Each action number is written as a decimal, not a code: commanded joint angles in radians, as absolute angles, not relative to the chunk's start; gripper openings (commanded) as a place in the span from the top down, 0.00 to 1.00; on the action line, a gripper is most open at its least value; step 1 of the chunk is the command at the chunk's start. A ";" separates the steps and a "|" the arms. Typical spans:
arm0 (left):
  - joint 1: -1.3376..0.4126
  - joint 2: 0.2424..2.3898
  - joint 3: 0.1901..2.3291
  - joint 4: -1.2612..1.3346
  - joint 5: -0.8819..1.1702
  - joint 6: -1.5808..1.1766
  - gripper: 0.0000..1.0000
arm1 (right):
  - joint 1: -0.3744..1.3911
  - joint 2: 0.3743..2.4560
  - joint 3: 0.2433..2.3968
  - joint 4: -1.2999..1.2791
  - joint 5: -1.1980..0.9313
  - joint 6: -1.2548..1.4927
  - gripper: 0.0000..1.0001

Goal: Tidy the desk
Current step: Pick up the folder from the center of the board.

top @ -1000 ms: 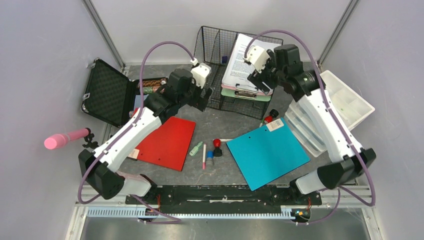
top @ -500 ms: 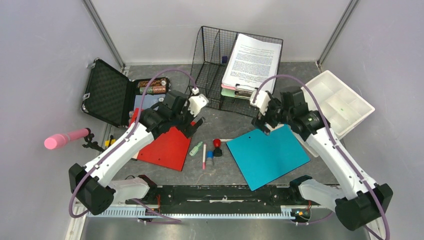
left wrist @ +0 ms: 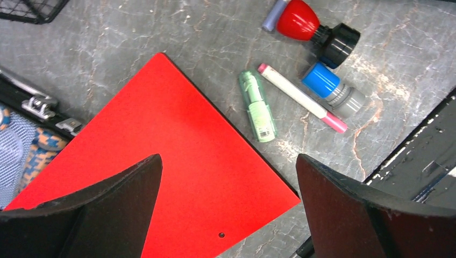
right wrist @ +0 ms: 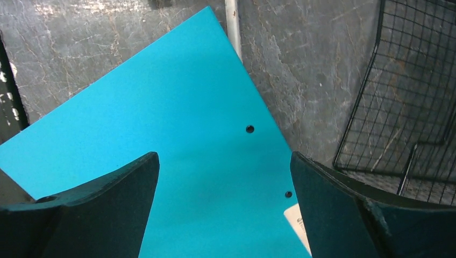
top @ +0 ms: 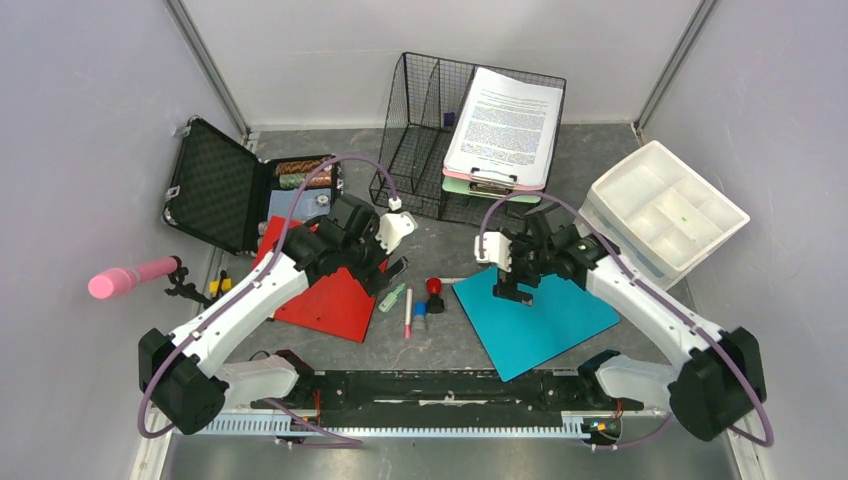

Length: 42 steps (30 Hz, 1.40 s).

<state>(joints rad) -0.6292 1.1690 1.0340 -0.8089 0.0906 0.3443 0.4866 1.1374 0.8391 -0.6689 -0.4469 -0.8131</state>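
The desk (top: 450, 250) is a dark-grey stone-look top. On it lie a red folder (top: 335, 295) on the left and a teal folder (top: 545, 315) on the right. Between them are a green marker (top: 392, 297), a pink-tipped pen (top: 408, 313), a red stamp (top: 434, 290) and a blue stamp (top: 421, 315). My left gripper (top: 385, 270) hangs open over the red folder's right corner (left wrist: 161, 161), holding nothing. My right gripper (top: 511, 291) stands open just above the teal folder's far-left part (right wrist: 161, 118), also with nothing in it.
A black wire rack (top: 425, 110) at the back holds a clipboard with papers (top: 505, 120). A white compartment tray (top: 665, 205) sits on drawers at the right. An open black case (top: 215, 185) lies at the left, with a pink-handled tool (top: 130, 277) in front of it.
The right arm swung down from the clipboard in the rack to just over the teal folder, its jaws widening. The left arm drew back and lowered over the red folder.
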 commanded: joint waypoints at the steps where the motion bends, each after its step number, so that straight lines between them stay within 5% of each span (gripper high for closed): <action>1: -0.626 1.150 0.991 -0.713 0.190 0.399 0.00 | 0.532 1.233 0.937 -0.702 -0.402 -0.904 0.02; 9: -0.606 1.154 0.955 -0.642 0.043 0.362 0.00 | 0.654 1.192 0.842 -0.510 -0.351 -0.796 0.02; 15: -0.418 1.071 0.965 -0.715 -0.020 0.324 0.00 | 0.727 1.300 0.915 -0.240 -0.472 -0.517 0.02; 29: -0.307 0.732 0.725 -0.973 -0.169 0.841 0.00 | 0.873 1.764 1.127 0.082 -0.486 0.157 0.02; 42: -0.307 0.554 0.518 -0.972 -0.167 1.026 0.00 | 0.860 2.009 1.281 0.121 -0.532 0.342 0.02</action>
<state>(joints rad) -0.3096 0.5732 0.5640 -0.9928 -0.1528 0.9310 0.8696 1.9717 1.2182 0.0742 -0.5030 0.2783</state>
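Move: The red folder lies flat under and left of the left hand, its middle about 16 cm left, 2 cm back and 13 cm below. The green tube is about 6 cm back and 1 cm right, the marker 10 cm back and 5 cm right. From the right hand, the folder's middle is some 43 cm left, level with it and 9 cm down; the red stamp is 16 cm left and 4 cm back. The teal folder's middle is 8 cm right and 8 cm back. The red folder is approached by both empty, open hands. After a small dip, the right hand sweeps about 26 cm left, then sinks, to just off its right edge near the green tube, turning some 45 degrees until its fingers point left and down. The left hand arcs about 18 cm left, briefly forward, then back and down towards the label corner, its fingers swinging about 30 degrees to point forward and down. ##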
